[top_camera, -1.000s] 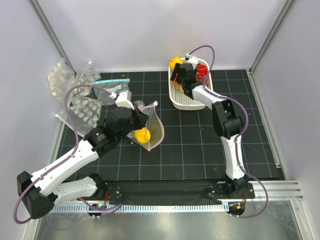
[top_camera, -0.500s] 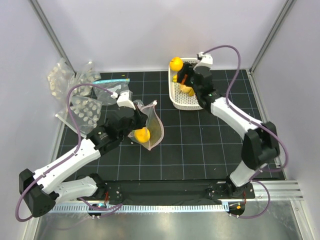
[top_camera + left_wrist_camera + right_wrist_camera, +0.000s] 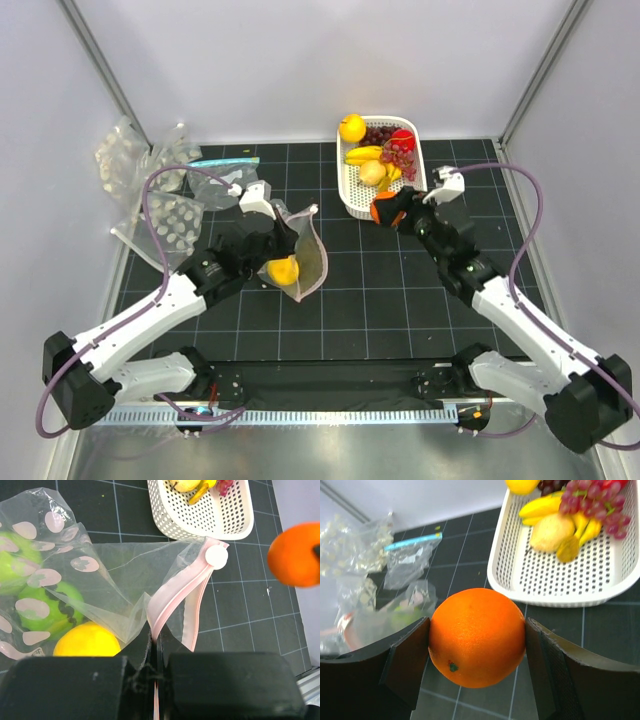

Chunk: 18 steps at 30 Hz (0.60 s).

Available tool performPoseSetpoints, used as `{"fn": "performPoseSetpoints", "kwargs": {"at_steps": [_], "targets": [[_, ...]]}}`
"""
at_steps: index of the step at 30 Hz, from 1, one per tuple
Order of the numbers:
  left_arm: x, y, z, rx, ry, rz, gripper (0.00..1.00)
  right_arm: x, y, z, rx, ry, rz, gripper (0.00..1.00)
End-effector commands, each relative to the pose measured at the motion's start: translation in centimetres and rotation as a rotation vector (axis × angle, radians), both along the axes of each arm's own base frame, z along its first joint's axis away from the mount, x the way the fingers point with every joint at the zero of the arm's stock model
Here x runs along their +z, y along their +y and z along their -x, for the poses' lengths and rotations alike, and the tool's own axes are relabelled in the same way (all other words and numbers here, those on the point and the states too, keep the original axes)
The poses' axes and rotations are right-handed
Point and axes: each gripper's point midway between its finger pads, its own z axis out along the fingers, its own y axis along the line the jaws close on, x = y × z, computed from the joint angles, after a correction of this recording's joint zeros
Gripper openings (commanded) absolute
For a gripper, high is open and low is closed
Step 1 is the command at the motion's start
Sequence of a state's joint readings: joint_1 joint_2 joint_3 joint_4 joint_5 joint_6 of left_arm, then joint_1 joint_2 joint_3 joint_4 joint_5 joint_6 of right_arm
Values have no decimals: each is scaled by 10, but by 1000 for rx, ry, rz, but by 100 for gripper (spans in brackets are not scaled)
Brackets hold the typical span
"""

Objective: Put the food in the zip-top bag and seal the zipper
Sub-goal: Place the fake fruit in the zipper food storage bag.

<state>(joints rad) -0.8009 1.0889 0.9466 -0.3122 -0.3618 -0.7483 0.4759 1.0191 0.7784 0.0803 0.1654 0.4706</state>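
Observation:
The dotted clear zip-top bag [image 3: 308, 255] stands open at mid-table with a yellow fruit [image 3: 283, 270] and green fruit [image 3: 42, 612] inside. My left gripper [image 3: 272, 232] is shut on its pinkish zipper strip [image 3: 172, 597], holding the mouth up. My right gripper [image 3: 390, 210] is shut on an orange [image 3: 477, 637], held above the mat just in front of the white basket [image 3: 355, 200]; the orange also shows in the left wrist view [image 3: 295, 555]. The basket holds a lemon [image 3: 352, 127], bananas, grapes [image 3: 385, 140] and a red fruit.
Several other clear bags [image 3: 165, 205] lie in a heap at the left back, one with a teal strip [image 3: 222, 162]. Enclosure walls and posts ring the black gridded mat [image 3: 400, 290].
My right arm has swung out of the basket toward the front right, carrying the orange. The basket's fruit is uncovered. My left gripper still holds the bag mouth.

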Motion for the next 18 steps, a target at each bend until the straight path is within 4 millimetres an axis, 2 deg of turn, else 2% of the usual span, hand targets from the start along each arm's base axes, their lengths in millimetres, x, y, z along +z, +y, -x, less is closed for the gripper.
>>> {"fn": "performPoseSetpoints", "kwargs": {"at_steps": [1,2,5,7,9,14,18], "targets": [[22,-8,-5,-18,-43,29,0,4,8,24,79,-41,-50,50],[21,-9,-6,-18,-41,27,0,-2,10,29,94,-33,-63,50],[18,-9,-7,-16,-37,19,0,8,18,45,153,-51,-62,48],[16,-9,-8,-11,-36,13,0,13,17,52,156,-70,-46,47],[16,-9,-9,-9,-38,5,0,17,26,62,207,-91,-37,47],[16,-1,-12,21,-50,-20,0,29,53,88,356,-155,-11,46],[18,0,-11,19,-49,-25,0,32,89,118,535,-205,-3,46]]}}
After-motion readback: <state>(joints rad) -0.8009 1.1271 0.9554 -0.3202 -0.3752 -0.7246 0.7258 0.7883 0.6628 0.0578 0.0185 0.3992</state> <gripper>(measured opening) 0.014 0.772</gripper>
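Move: Low to the right hand's left, about 15 cm over, 4 cm back and 9 cm down, the bag's open mouth waits for the orange it grips. The yellow fruit already in the bag is some 20 cm left, 5 cm back and 15 cm below; the basket's middle is about 20 cm straight ahead and 15 cm lower. From the left hand the mouth is roughly 5 cm right, 2 cm ahead and 7 cm below. Drawing back from the basket about 10 cm, the right hand dips slightly, recovers, and swings some 7 cm left, mostly in the later part, carrying the orange towards the bag's mouth while turning roughly 25 degrees counter-clockwise. Its fingers keep their hold; the left hand still pinches the bag's zipper rim, sinking about 1 cm. ##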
